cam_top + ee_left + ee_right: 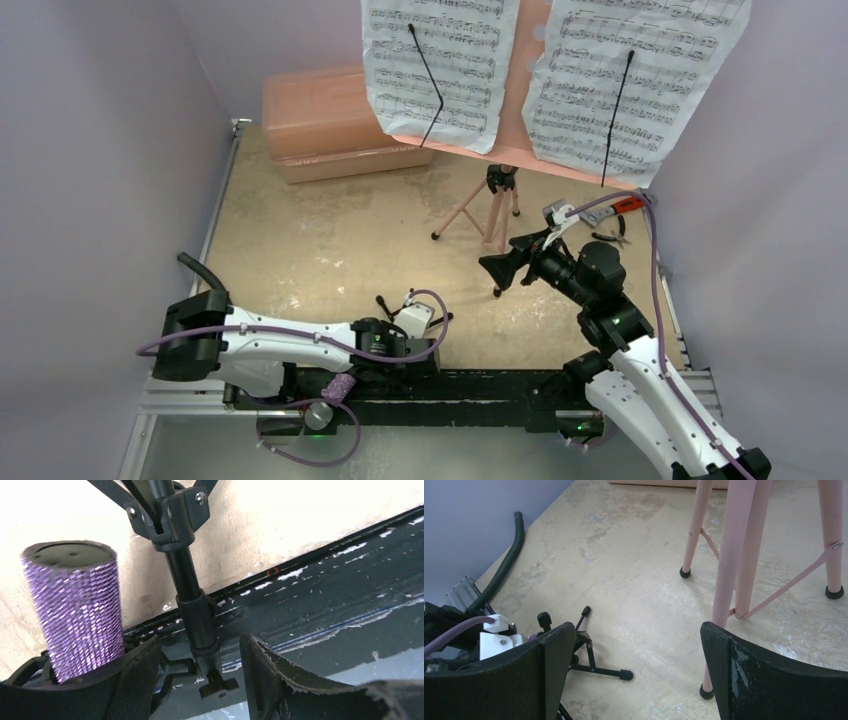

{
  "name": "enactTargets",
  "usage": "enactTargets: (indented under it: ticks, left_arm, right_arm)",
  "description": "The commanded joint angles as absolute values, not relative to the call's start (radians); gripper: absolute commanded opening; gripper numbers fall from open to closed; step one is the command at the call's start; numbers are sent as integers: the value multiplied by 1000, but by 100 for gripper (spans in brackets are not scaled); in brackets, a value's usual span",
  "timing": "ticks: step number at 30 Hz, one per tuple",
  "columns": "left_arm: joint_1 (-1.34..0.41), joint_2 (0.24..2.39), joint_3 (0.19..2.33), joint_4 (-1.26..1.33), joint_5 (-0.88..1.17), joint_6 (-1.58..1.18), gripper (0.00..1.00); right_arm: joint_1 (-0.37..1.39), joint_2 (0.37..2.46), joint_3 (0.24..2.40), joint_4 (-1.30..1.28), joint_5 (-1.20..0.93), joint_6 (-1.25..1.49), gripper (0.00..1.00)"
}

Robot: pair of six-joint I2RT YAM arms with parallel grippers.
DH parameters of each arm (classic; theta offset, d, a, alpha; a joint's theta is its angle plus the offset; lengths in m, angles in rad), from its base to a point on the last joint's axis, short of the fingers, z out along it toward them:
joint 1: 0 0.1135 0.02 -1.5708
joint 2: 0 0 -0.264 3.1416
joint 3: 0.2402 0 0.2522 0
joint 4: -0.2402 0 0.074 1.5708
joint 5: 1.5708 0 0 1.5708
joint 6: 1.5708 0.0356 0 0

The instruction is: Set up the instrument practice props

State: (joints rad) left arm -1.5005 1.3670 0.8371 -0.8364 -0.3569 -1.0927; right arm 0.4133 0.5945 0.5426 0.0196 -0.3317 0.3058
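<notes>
The pink music stand [490, 215] stands on its tripod at the back, and two white sheet-music pages [440, 60] rest on its tray. The purple glitter microphone [75, 610] is upright just left of my left gripper [200, 680]; its lower end seems to sit in a black clip. The black mic stand [192, 580] lies at the near rail, its pole running between the left jaws with a gap on each side. My left gripper [432, 352] is open. My right gripper [639, 670] is open and empty, close to a pink leg [729, 580] of the music stand.
A salmon-pink lidded case [330, 120] sits at the back left. A red-handled tool [620, 215] lies at the right edge behind the right arm. A black hose [200, 270] curves near the left arm's base. A black rail [480, 385] runs along the near edge.
</notes>
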Motion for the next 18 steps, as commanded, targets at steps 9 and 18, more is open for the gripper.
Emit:
enactTargets:
  ticks: [9, 18]
  left_arm:
    - [-1502, 1474, 787, -705, -366, -1067, 45]
    - [-1466, 1524, 826, -684, -332, -983, 15]
  right_arm:
    - [413, 607, 570, 42, -336, 284, 98]
    - [413, 586, 566, 25, -333, 285, 98]
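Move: The mic stand's post lies right under the open left fingers, about 4 cm down. Its leg hub is some 8 cm ahead and 1 cm to the right; the purple microphone's middle is about 9 cm to the left of the hand and 1 cm back, a few centimetres lower than the hand. For the right hand, the post is roughly 17 cm back, 16 cm to its left and 25 cm below. The left hand sinks about 4 cm onto the mic stand's post and closes its fingers, pinching the tube. ##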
